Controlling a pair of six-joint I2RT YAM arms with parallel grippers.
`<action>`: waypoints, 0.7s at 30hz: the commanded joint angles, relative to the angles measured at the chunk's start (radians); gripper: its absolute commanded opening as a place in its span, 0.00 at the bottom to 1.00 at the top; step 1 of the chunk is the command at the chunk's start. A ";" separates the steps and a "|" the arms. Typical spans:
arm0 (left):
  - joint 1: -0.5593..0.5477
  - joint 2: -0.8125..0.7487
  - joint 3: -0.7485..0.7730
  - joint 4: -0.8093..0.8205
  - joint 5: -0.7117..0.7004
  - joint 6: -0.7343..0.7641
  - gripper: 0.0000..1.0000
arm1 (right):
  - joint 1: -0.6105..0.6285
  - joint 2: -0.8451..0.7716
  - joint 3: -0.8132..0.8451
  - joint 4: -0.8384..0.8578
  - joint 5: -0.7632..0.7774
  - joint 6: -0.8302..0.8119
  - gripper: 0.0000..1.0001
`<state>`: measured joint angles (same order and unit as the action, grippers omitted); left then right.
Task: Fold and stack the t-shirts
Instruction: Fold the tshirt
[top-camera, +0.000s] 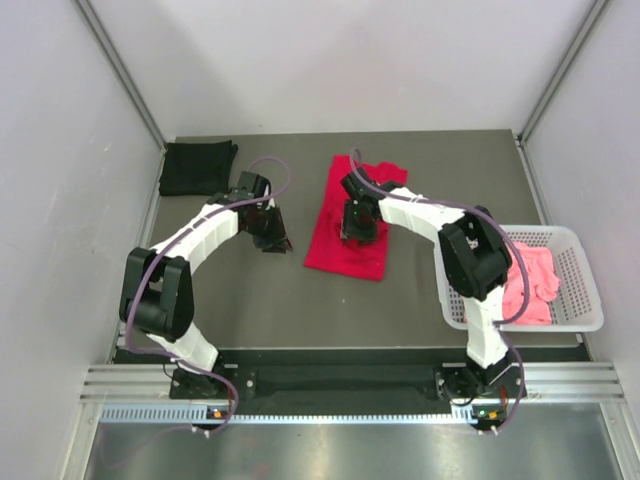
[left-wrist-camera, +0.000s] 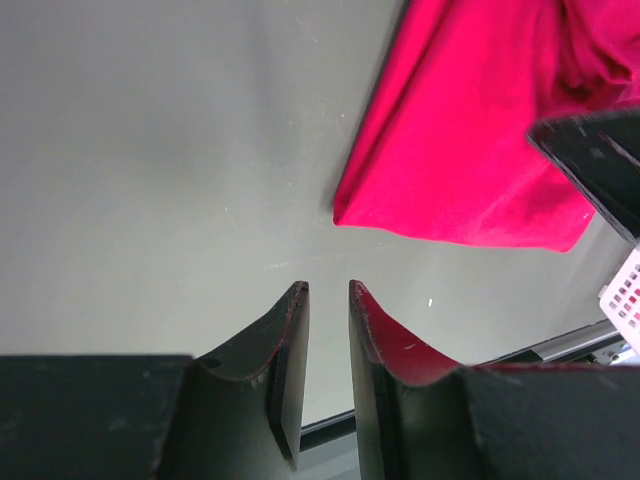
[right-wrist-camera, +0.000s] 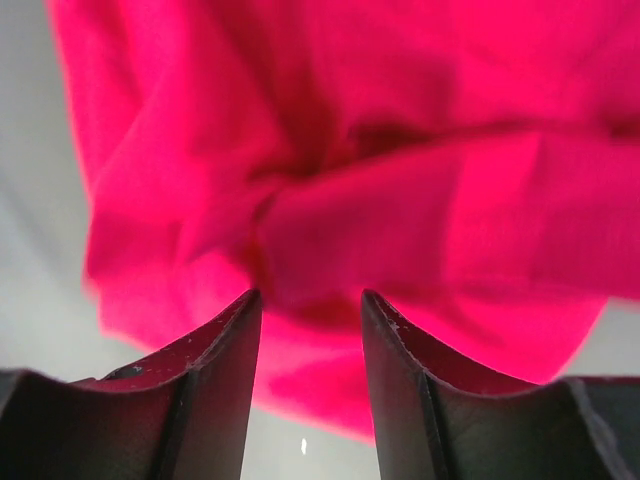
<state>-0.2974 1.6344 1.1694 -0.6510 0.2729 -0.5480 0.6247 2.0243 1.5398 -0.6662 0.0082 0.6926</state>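
A bright red t-shirt (top-camera: 340, 250) lies in a long, partly folded strip at the table's middle. My right gripper (top-camera: 354, 234) hovers low over its centre. In the right wrist view that gripper (right-wrist-camera: 310, 295) is open, with bunched red cloth (right-wrist-camera: 400, 200) just past the fingertips and nothing pinched between them. My left gripper (top-camera: 277, 243) hangs over bare table left of the shirt. Its jaws (left-wrist-camera: 328, 288) stand a narrow gap apart and hold nothing, and the red shirt's corner (left-wrist-camera: 450, 160) lies ahead to the right. A folded black t-shirt (top-camera: 197, 167) rests at the back left. A salmon pink t-shirt (top-camera: 530, 285) lies crumpled in the basket.
The white lattice basket (top-camera: 580, 250) stands at the right edge of the table, beside the right arm's elbow (top-camera: 475, 255). White walls close in both sides and the back. A metal rail (top-camera: 350, 385) runs along the near edge.
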 joint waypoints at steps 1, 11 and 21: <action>-0.005 -0.030 -0.005 0.047 0.018 0.000 0.27 | -0.005 0.051 0.094 0.028 0.087 -0.002 0.45; -0.005 0.033 0.058 0.025 0.025 0.048 0.27 | -0.063 0.186 0.330 -0.027 0.150 -0.065 0.45; -0.005 0.125 0.121 0.053 0.084 0.079 0.27 | -0.118 0.255 0.434 -0.062 0.090 -0.111 0.47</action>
<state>-0.2974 1.7393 1.2331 -0.6430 0.3065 -0.4953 0.5198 2.2658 1.9091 -0.7223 0.1101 0.6159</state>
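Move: The right hand, half open, hangs low over the red t-shirt. The bunched edge of its upper layer lies about 2 cm ahead, straight in line and some 3 cm below. The t-shirt's near hem runs roughly 10 cm back and 4 cm to the left; its far edge is about 26 cm ahead and 4 cm to the right. From the left hand, the bunched edge lies some 22 cm to the right, 6 cm ahead and 8 cm below. Pushing into the bunched edge of the red t-shirt with half-open fingertips, the right hand dips about 1 cm, then sweeps some 10 cm forward just above the table, rising back slightly and veering a little right at the end. Its fingertips swing forward by under 10 degrees and don't close. The empty left hand eases forward and down by about 2 cm. ##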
